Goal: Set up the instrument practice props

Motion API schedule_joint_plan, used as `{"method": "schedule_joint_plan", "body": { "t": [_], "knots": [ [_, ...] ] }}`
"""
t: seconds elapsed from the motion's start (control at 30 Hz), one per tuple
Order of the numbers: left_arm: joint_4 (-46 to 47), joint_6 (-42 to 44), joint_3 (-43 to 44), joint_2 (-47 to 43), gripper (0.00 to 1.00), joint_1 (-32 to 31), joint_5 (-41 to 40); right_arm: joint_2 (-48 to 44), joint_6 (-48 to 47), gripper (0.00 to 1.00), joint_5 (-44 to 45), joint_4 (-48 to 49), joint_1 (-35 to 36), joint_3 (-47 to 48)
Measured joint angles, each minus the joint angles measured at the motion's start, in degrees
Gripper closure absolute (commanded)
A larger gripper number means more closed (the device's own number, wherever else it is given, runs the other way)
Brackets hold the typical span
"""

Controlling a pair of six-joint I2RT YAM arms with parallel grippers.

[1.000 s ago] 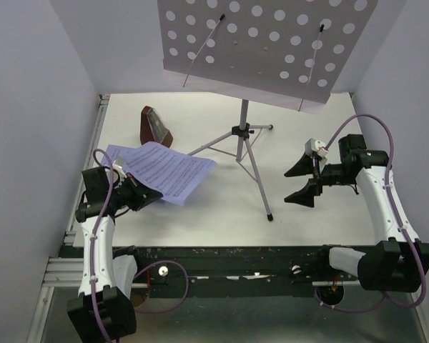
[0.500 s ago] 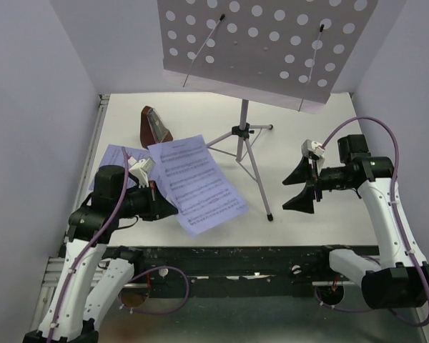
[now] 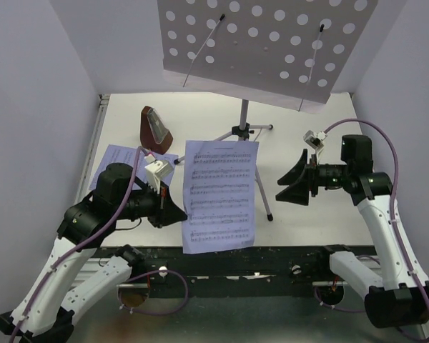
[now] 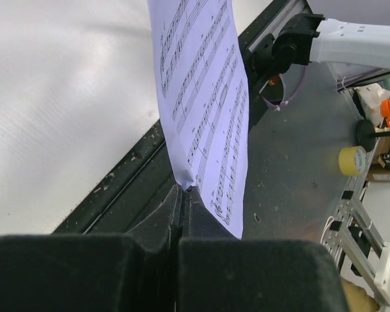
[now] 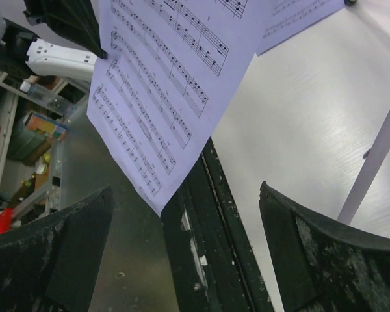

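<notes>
My left gripper is shut on the left edge of a lavender sheet-music page and holds it up in the air over the table's front. The page also shows in the left wrist view, pinched between the jaws, and in the right wrist view. A second lavender page lies flat at the left. The brown pyramid metronome stands behind it. The pale lilac perforated music stand rises at the back on its thin tripod. My right gripper is open and empty, right of the lifted page.
One tripod leg runs toward the front, just right of the lifted page, and shows in the right wrist view. The black front rail edges the table. White walls close in both sides.
My left gripper has lifted the page off the table and swung it right and upright, so it now faces the camera. My right gripper has shifted slightly left toward it.
</notes>
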Motion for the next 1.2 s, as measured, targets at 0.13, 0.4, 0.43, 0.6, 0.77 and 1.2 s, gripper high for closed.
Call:
{"method": "schedule_joint_plan", "body": {
  "t": [0.13,0.4,0.43,0.6,0.77,1.2],
  "knots": [
    [4.5,-0.3,0.0,2.9,1.00,-3.7,-0.4,-5.4,17.3,0.00,3.4,13.9,0.1,-6.9],
    [12.0,-0.8,1.2,7.2,1.00,-7.1,-0.2,-4.8,35.0,0.01,7.2,29.5,2.1,-11.2],
    [12.5,-0.8,1.4,7.5,1.00,-7.2,-0.2,-4.7,35.9,0.00,7.5,30.4,2.4,-11.3],
    [14.9,-0.9,1.5,7.8,1.00,-7.6,0.3,-4.7,39.9,0.01,8.1,34.6,2.7,-12.6],
    [17.6,-1.5,1.5,7.8,1.00,-7.8,1.6,-4.5,45.9,0.12,7.7,40.1,3.3,-13.8],
    [20.9,-2.7,2.1,9.4,0.28,-8.1,1.9,-10.6,48.1,1.00,2.7,42.9,4.7,-11.6]
  ]
}}
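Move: At the left hand is the music sheet, pinched shut by its left edge, its middle about 9 cm to the right and 4 ahead. From the open right hand that middle is some 18 cm left and 4 back, near hand height. The stand's hub is about 11 cm left, 17 ahead of the right hand and 10 below; the nearest stand foot is roughly 2 cm left, 2 back and 23 below. Carrying the music sheet about 6 cm right towards the right hand, the left hand also rises about 5 cm and eases forward. The right hand goes forward some 3 cm, drifts left, then shuts on the sheet's right margin as it rises about 5 cm, fingertips tilting up, and draws back some 4 cm. Once those fingers are shut, the left ones begin to open. ##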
